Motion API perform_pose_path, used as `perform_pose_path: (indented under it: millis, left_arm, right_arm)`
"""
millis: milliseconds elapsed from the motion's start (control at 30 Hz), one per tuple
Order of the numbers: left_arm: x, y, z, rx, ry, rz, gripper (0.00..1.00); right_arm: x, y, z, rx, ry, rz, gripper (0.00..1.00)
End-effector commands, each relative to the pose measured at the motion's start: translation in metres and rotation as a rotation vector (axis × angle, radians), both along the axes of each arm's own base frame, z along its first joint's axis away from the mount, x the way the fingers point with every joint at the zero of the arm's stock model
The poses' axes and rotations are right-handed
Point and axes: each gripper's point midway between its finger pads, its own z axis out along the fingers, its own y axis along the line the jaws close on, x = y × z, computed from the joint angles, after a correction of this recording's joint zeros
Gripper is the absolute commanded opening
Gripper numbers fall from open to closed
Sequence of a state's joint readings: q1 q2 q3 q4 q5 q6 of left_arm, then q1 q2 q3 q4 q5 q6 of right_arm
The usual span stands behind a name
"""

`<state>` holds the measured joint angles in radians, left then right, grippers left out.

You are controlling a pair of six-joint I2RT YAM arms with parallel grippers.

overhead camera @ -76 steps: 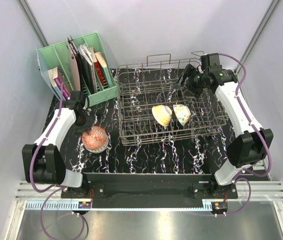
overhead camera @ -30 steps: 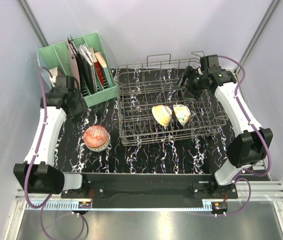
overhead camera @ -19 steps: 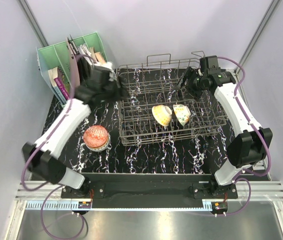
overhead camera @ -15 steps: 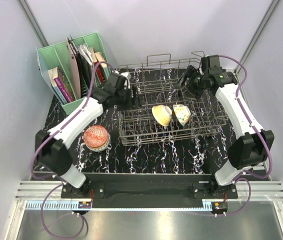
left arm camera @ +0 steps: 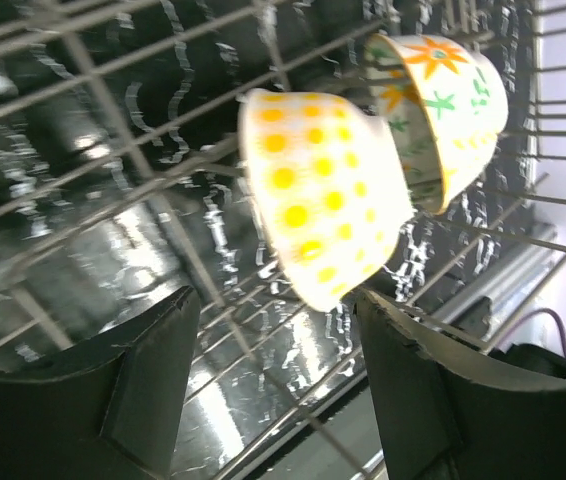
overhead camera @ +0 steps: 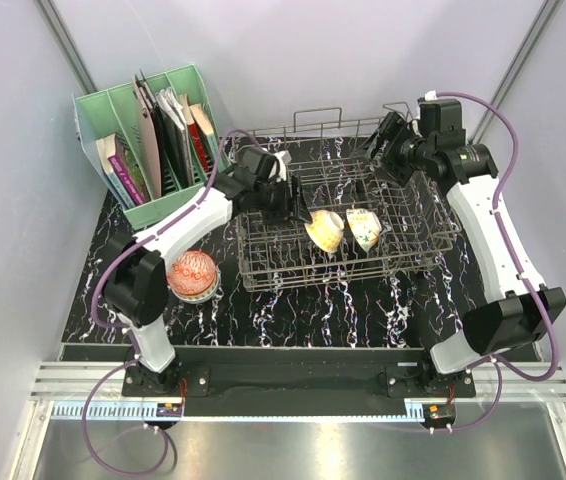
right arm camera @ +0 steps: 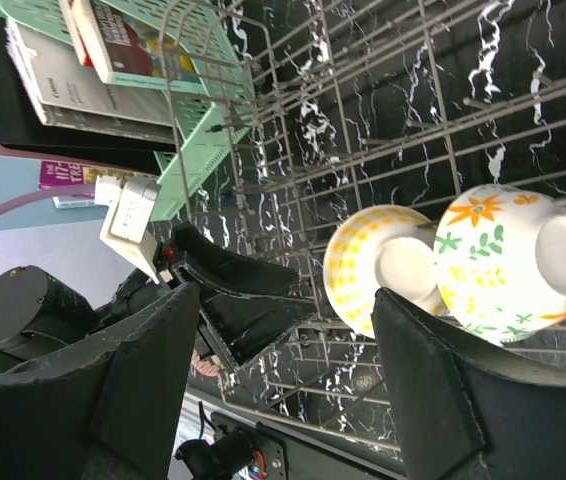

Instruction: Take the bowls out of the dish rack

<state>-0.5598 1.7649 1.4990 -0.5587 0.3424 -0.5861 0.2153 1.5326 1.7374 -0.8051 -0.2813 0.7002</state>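
Observation:
The grey wire dish rack (overhead camera: 293, 275) holds two bowls on their sides in its middle. One is white with yellow dots (overhead camera: 323, 230) (left arm camera: 318, 200) (right arm camera: 383, 265), the other cream with orange and green flowers (overhead camera: 363, 228) (left arm camera: 443, 100) (right arm camera: 513, 260). A red-pink patterned bowl (overhead camera: 190, 275) stands upside down on the table left of the rack. My left gripper (overhead camera: 288, 196) (left arm camera: 273, 370) is inside the rack, just left of the yellow-dotted bowl, open and empty. My right gripper (overhead camera: 383, 140) (right arm camera: 283, 370) hovers open over the rack's far right corner, holding nothing.
A green plastic file holder (overhead camera: 148, 130) (right arm camera: 203, 100) with books and folders stands at the back left. The black marbled table top (overhead camera: 293, 310) lies under everything. The rack's upright tines surround my left gripper.
My left arm swung from beside the file holder, right, into the rack next to the yellow-dotted bowl. My right gripper rose and shifted slightly back right. The bowls have not moved.

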Motion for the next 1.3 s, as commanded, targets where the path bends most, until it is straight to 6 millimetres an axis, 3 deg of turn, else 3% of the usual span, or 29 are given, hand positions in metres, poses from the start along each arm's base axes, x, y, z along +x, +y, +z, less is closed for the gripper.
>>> perform_pose_path:
  millis: [0, 333, 400, 667, 833, 1000, 1267]
  left_arm:
    - [0.004, -0.03, 0.02, -0.111, -0.021, -0.059, 0.67]
    - [-0.005, -0.045, -0.003, -0.152, 0.031, -0.072, 0.65]
    - [-0.005, -0.047, 0.002, -0.193, 0.006, -0.07, 0.63]
    - [-0.023, -0.048, -0.028, -0.27, 0.092, -0.05, 0.61]
    - [-0.022, -0.049, -0.02, -0.303, 0.054, -0.051, 0.6]
    - [-0.018, -0.046, -0.009, -0.299, 0.002, -0.042, 0.57]
    - [-0.017, -0.05, 0.002, -0.341, -0.026, -0.064, 0.38]
  right_arm:
    - [-0.008, 0.001, -0.001, 0.002, -0.006, 0.004, 0.78]
    - [-0.013, 0.0, -0.018, -0.012, 0.035, 0.007, 0.78]
    - [-0.015, -0.001, -0.02, -0.015, 0.043, 0.007, 0.78]
    - [-0.017, -0.002, -0.031, -0.038, 0.069, 0.023, 0.78]
    - [-0.022, -0.001, -0.059, -0.048, 0.14, 0.035, 0.78]
    - [-0.028, -0.003, -0.069, -0.053, 0.163, 0.032, 0.78]
    - [-0.034, -0.004, -0.086, -0.066, 0.204, 0.031, 0.78]
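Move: The yellow-dotted bowl's middle is about 8 cm to the left hand's right, 3 cm back and 6 cm below. The flowered bowl stands some 8 cm beyond it to the right, level with it. The stacked bowls sit roughly 23 cm to this hand's left, 14 cm back and 14 cm below. From the right hand, the dotted bowl lies about 9 cm left, 8 cm back and 22 cm below. Rightward and down with some drawing back, the left hand travels about 5 cm to the dotted bowl's near rim, rolling some 15 degrees so its fingers point more level to the right. It then eases slightly up as the fingers close partway around the rim, one on either side. The open right hand sinks about 10 cm towards the bowls, drawing back slightly and tipping downward. ##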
